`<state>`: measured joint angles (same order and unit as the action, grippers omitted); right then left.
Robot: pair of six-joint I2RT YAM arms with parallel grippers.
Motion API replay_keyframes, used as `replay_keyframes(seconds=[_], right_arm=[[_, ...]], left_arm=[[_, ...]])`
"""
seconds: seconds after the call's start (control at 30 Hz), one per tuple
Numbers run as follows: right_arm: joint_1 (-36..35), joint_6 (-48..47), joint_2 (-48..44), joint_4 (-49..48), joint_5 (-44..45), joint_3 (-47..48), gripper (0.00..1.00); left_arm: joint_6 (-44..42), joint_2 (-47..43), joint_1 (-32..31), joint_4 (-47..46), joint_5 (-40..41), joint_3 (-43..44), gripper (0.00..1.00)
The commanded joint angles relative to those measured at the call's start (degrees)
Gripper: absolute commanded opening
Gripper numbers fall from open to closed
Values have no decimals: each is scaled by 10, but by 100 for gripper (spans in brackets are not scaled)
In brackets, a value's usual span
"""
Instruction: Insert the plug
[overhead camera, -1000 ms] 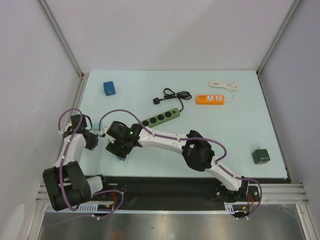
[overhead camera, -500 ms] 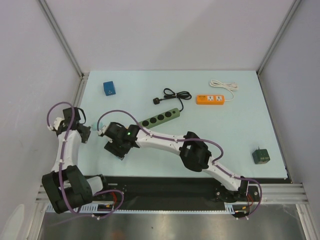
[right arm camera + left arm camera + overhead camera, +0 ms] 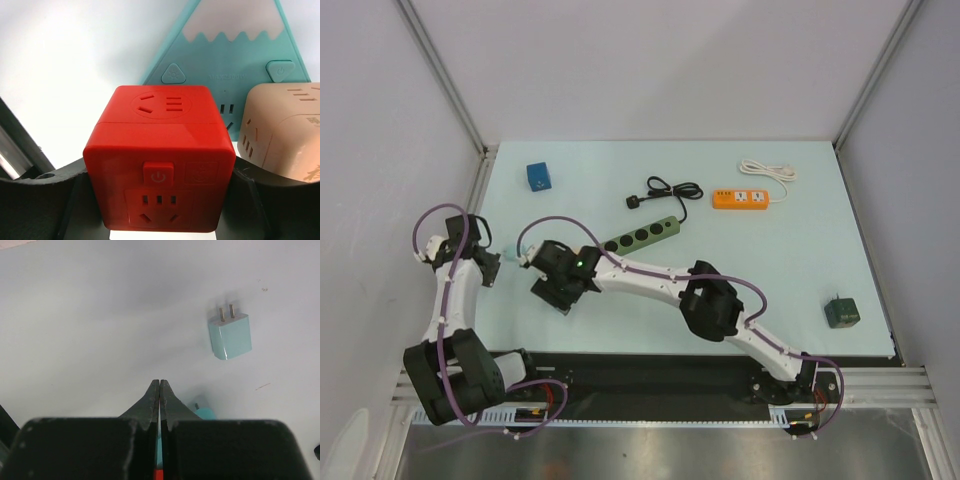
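Note:
The plug (image 3: 230, 335) is a small teal adapter with two metal prongs, lying flat on the pale table ahead and to the right of my left gripper (image 3: 159, 382). That gripper is shut and holds nothing; in the top view it sits at the table's left edge (image 3: 488, 265). My right gripper (image 3: 160, 210) is shut on a red cube socket (image 3: 159, 150), with one finger on each side of the cube. The cube's power button and a socket face point at the camera. In the top view the right gripper (image 3: 552, 290) is just right of the left one.
A teal mountain-shaped socket (image 3: 235, 55) and a beige cube socket (image 3: 282, 130) lie behind the red cube. Further out are a blue cube (image 3: 538, 177), a green power strip (image 3: 642, 236) with black cord, an orange strip (image 3: 740, 198) and a dark green cube (image 3: 841, 313).
My left arm has drawn back to the left, away from the right gripper, and then held still. The right gripper has shifted slightly forward with the red cube.

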<state>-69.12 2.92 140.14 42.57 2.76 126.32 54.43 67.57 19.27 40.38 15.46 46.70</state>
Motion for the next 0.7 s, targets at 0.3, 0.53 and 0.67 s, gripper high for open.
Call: replay_keyframes(seconds=[0.3, 0.53, 0.67], right_arm=[[29, -27, -20, 74, 15, 25, 96], [30, -27, -44, 72, 3, 28, 98], [32, -27, -74, 71, -4, 24, 99]], left_arm=[[-10, -17, 7, -1, -18, -1, 0], [-19, -21, 7, -7, -24, -3, 0], [-22, -19, 7, -8, -22, -2, 0]])
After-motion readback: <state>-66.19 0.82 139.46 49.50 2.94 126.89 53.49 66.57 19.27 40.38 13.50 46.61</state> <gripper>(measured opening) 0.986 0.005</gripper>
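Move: The red cube sits between the right gripper's pads, with the teal strip under and beyond it, its middle roughly 5 cm to the left, 3 cm ahead and 4 cm lower. The peach cube stands about 7 cm ahead of the right hand, barely to its right; the light-blue plug lies some 10 cm left and 8 cm ahead. From the left gripper, the red cube is about 17 cm to the right and 6 cm back, lower down. Open the right gripper from its hold on the red cube to fully wide, letting go of it beside the peach cube. As it opens, ease the hand about 3.5 cm to the right and 2 cm forward, keeping it low, and tip the fingers a little more steeply down. Keep the spread fingers around the cube. ##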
